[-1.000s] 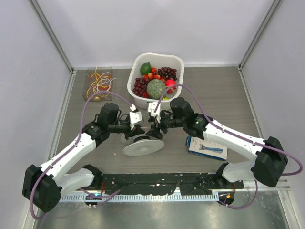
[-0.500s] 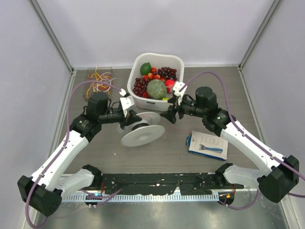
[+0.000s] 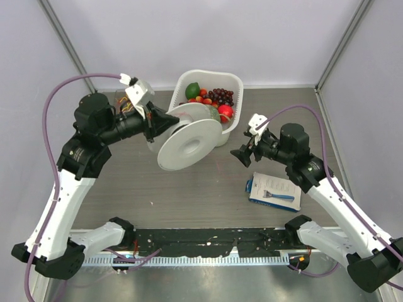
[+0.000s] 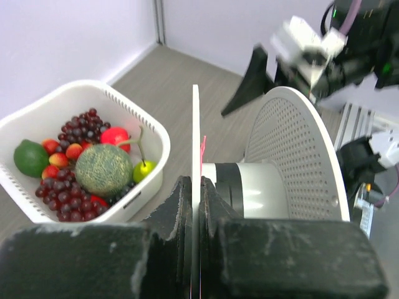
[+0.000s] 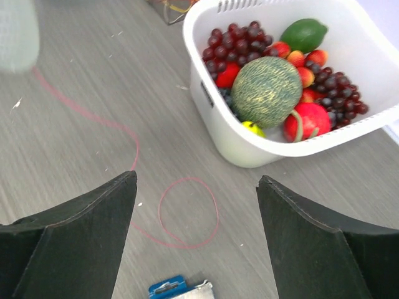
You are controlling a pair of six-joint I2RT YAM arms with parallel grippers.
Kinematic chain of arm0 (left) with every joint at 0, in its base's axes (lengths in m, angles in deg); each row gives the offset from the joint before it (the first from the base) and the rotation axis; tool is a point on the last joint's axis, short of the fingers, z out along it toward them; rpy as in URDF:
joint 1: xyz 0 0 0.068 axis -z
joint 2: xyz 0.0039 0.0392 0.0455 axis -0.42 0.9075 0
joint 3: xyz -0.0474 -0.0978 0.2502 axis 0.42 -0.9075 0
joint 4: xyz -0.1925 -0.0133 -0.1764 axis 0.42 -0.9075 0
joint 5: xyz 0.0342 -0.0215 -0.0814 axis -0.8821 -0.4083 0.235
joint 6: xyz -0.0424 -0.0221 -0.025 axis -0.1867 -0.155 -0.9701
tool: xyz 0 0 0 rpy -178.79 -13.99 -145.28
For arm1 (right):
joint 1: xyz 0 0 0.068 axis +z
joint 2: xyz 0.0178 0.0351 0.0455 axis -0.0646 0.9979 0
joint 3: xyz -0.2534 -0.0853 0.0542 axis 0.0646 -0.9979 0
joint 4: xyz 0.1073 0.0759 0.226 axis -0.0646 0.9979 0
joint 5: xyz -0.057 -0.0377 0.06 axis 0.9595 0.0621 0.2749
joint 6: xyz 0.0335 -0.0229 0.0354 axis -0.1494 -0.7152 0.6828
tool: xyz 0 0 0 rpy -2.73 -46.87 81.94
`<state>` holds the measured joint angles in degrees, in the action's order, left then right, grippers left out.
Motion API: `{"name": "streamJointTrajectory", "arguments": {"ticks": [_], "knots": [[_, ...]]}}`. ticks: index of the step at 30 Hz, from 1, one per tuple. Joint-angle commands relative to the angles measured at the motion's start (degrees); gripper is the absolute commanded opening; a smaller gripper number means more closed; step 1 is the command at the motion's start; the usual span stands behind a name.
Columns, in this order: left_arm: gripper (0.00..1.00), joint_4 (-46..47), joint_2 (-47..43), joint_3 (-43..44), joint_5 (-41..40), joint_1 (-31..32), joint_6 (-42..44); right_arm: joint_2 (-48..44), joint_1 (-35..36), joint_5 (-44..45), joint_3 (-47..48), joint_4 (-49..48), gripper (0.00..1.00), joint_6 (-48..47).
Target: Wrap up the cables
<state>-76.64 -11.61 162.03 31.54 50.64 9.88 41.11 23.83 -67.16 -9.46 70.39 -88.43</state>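
Observation:
My left gripper (image 3: 157, 121) is raised above the table and shut on the thin flange (image 4: 195, 124) of a white spool (image 3: 189, 145). The spool's hub (image 4: 249, 190) and perforated far flange (image 4: 293, 156) show past the fingers. A thin red cable (image 4: 203, 146) runs along the gripped flange. In the right wrist view the red cable (image 5: 188, 212) lies on the table in a loop and trails to the upper left. My right gripper (image 5: 196, 180) hangs open above that loop, holding nothing. More cables (image 5: 176, 6), yellow and orange, peek in at the top edge.
A white basket (image 3: 236, 82) of grapes, a melon and other fruit stands at the back, just behind the lifted spool. A blue and white notebook lies on the table below my right gripper.
The left arm has lifted the spool off the table, up and to the back left. The right gripper has let go, opened wide and drawn back to the right.

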Motion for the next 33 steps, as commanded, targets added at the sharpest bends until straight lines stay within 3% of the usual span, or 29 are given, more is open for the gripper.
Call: {"name": "streamJointTrajectory", "arguments": {"ticks": [1, 10, 18, 23, 26, 28, 30, 32, 33], "knots": [[0.0, 1.7, 1.7, 7.2, -0.7, -0.6, -8.3, -0.7, -0.1, -6.1, -2.9, 0.0, 0.83, -2.4], [0.0, 3.5, 3.7, 13.0, -1.4, -1.3, -14.9, 4.5, 2.7, -15.1, -6.6, -16.5, 0.83, 10.2], [0.0, 7.6, 4.3, 13.7, -5.3, -2.3, -23.0, 4.6, 10.9, -7.5, -14.7, -29.0, 0.83, 17.9], [0.0, 11.9, 4.1, 11.9, -6.6, -4.3, -30.6, 6.7, 11.8, 0.5, -18.7, -35.3, 0.82, 19.9], [0.0, 13.5, 4.0, 11.1, -7.9, -5.1, -33.7, 9.9, 11.8, 0.5, -17.8, -37.8, 0.78, 22.0], [0.0, 13.7, 3.9, 10.7, -9.0, -5.4, -34.8, 12.1, 12.2, 0.1, -17.1, -39.8, 0.74, 23.6], [0.0, 13.7, 3.5, 10.0, -10.7, -5.7, -35.3, 13.8, 13.0, 0.4, -16.7, -41.4, 0.62, 23.7], [0.0, 12.5, 3.2, 9.6, -13.4, -6.0, -36.0, 13.7, 13.6, 0.4, -16.1, -41.1, 0.4, 23.0], [0.0, 11.8, 3.2, 9.6, -15.1, -6.0, -36.4, 13.3, 14.1, 0.2, -15.6, -38.8, 0.22, 21.4]]}}
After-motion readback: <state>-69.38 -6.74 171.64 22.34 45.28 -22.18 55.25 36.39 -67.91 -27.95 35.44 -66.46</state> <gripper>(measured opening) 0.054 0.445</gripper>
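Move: The right hand's target is the pink cable hanging from the spool, about 10 cm to its left, 3 cm back and 10 cm below. From that hand, the fruit basket stands some 17 cm ahead and 13 cm left, and the clipboard 9 cm back and 10 cm right. The left hand holds the spool, its middle about 7 cm to the right and just below; the cable to be taken lies 10 cm right and some 25 cm below. Left raises the gripped spool 8 cm, tilting it some 30 degrees; right sinks leftward 10 cm, closing around the cable. ##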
